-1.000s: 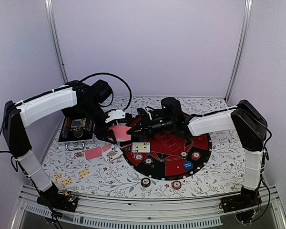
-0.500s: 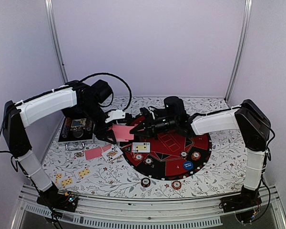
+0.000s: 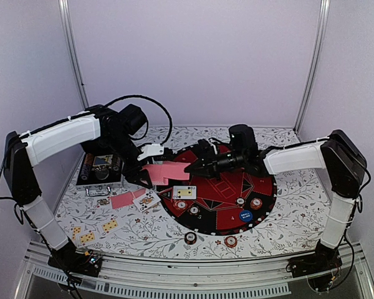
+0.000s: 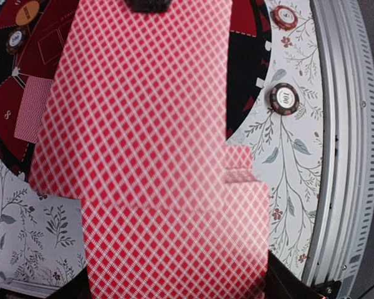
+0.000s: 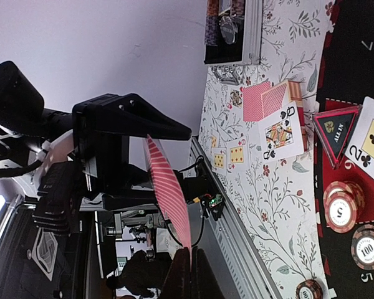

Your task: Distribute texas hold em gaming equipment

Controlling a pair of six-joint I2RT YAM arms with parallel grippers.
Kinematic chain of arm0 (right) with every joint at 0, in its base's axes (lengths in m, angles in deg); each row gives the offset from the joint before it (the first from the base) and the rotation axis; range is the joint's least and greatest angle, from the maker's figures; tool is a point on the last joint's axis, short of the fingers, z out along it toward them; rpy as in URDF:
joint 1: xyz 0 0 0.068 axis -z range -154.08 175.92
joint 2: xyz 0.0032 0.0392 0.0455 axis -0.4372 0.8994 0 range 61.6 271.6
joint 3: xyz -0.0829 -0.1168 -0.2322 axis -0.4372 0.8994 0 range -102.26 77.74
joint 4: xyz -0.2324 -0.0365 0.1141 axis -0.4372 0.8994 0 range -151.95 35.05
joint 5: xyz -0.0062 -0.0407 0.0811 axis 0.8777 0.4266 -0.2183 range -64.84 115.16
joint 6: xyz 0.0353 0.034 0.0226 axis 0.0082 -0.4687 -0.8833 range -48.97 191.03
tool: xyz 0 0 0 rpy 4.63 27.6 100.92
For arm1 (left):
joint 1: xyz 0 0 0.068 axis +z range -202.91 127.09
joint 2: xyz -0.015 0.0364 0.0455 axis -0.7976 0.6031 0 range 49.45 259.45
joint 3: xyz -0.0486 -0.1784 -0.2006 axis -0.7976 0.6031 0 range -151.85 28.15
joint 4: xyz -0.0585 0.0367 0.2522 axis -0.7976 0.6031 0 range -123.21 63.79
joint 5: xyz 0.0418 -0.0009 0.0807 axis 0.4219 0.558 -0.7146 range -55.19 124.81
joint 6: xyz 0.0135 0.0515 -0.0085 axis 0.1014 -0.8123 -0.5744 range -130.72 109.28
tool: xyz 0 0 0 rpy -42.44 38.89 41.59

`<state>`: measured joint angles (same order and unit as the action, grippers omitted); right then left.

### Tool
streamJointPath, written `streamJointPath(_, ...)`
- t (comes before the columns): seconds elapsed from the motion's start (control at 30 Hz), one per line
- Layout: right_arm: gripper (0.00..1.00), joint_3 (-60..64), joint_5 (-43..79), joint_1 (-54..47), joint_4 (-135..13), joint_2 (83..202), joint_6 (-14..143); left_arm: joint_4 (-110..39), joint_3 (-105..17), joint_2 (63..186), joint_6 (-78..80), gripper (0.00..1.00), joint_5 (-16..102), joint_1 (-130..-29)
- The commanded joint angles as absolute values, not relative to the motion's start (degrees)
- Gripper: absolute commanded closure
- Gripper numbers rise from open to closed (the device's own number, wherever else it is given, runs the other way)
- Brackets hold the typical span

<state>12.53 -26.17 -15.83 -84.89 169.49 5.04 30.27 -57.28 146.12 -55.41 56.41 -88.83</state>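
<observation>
My left gripper (image 3: 143, 177) hangs over the mat's left edge, shut on a stack of red-backed playing cards (image 4: 174, 249). One card (image 3: 176, 169) sticks out to the right of that stack, and my right gripper (image 3: 190, 169) is shut on its far end. In the right wrist view this card (image 5: 167, 190) shows its red back at a steep slant, rising from between the closed fingertips (image 5: 177, 277). It fills about a third of the left wrist view (image 4: 137, 106). A two of clubs (image 3: 184, 192) lies face up on the mat, beside several poker chips (image 3: 181, 204) and a blue button disc (image 3: 245, 216).
The round black-and-red mat (image 3: 237, 187) covers the table's middle. The open metal case (image 3: 100, 168) stands at the back left. A face-down card (image 3: 121, 200), a queen (image 3: 148, 199) and two diamond cards (image 3: 110, 225) lie left of the mat. Two chips (image 3: 191, 237) sit near the front rail.
My right gripper closed on the top card and pulled back to the right, sliding the card partly off the stack. The left arm has stayed still.
</observation>
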Motion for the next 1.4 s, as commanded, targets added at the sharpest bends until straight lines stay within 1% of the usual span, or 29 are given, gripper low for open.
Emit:
streamJointPath(0.0, 1.00, 15.57, -26.99, -13.62, -81.86, 163.96, 7.78, 30.67, -58.24, 146.20, -56.08, 0.61, 57.83, -88.59)
streamJointPath(0.17, 1.00, 19.98, -27.43, -10.27, -76.24, 160.28, 11.84, 30.92, -58.51, 146.19, -56.08, 0.61, 57.89, -88.59)
streamJointPath(0.4, 1.00, 29.55, -26.69, -4.32, -67.30, 155.06, 19.07, 31.32, -58.60, 146.28, -55.99, 0.62, 58.01, -88.59)
streamJointPath(0.63, 1.00, 33.15, -22.46, -2.43, -58.35, 155.15, 27.03, 31.50, -58.95, 146.52, -55.81, 0.62, 58.16, -88.59)
streamJointPath(0.83, 1.00, 33.32, -19.77, -2.14, -55.74, 157.58, 29.95, 31.99, -59.80, 146.89, -55.90, 0.62, 58.17, -88.68)
streamJointPath(0.9, 0.94, 32.64, -17.98, -2.18, -53.69, 158.12, 30.80, 32.00, -59.91, 146.97, -55.97, 0.62, 58.07, -88.76)
streamJointPath(0.97, 0.85, 31.73, -15.59, -2.17, -50.87, 158.27, 32.23, 32.02, -59.92, 147.18, -55.91, 0.62, 58.07, -88.77)
streamJointPath(1.0, 0.79, 31.27, -14.65, -2.18, -49.46, 158.00, 32.74, 32.08, -59.84, 147.14, -55.90, 0.63, 58.15, -88.77)
streamJointPath(1.07, 0.63, 30.04, -12.40, -2.20, -46.36, 156.98, 34.34, 32.10, -59.74, 147.19, -55.97, 0.63, 58.19, -88.77)
streamJointPath(1.13, 0.52, 28.73, -10.58, -2.12, -43.57, 155.60, 35.23, 32.00, -59.66, 147.16, -55.99, 0.63, 58.24, -88.77)
streamJointPath(1.27, 0.40, 24.95, -6.70, -2.18, -38.91, 150.91, 36.02, 31.89, -59.59, 147.02, -55.90, 0.63, 58.47, -88.77)
streamJointPath(1.37, 0.31, 21.98, -5.88, -2.37, -38.38, 148.71, 35.28, 31.78, -59.63, 146.93, -55.75, 0.62, 58.46, -88.77)
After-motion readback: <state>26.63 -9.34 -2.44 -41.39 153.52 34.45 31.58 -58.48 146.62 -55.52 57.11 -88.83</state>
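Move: The right hand pinches a card by its right edge, with the card's left end by the deck. The bare seat-4 patch of the mat lies about 12 cm to the right, 3 cm back and 14 cm below. Beyond that patch are the black 100 chip, some 18 cm right and level, and the small blind button, roughly 20 cm right and 7 cm back. The two of clubs lies 3 cm left and 4 cm ahead. From the left hand the patch is about 26 cm right, 5 cm back. Rightward and then steeply down, the right hand carries the pinched card away from the deck to the seat-4 patch, some 16 cm right and 13 cm down, drifting slightly back. Its fingers tip some 30 degrees farther downward; low over the mat they open to about two thirds and let go of the card, then rise about 3 cm. The left hand stays put, keeping its grip on the deck. ##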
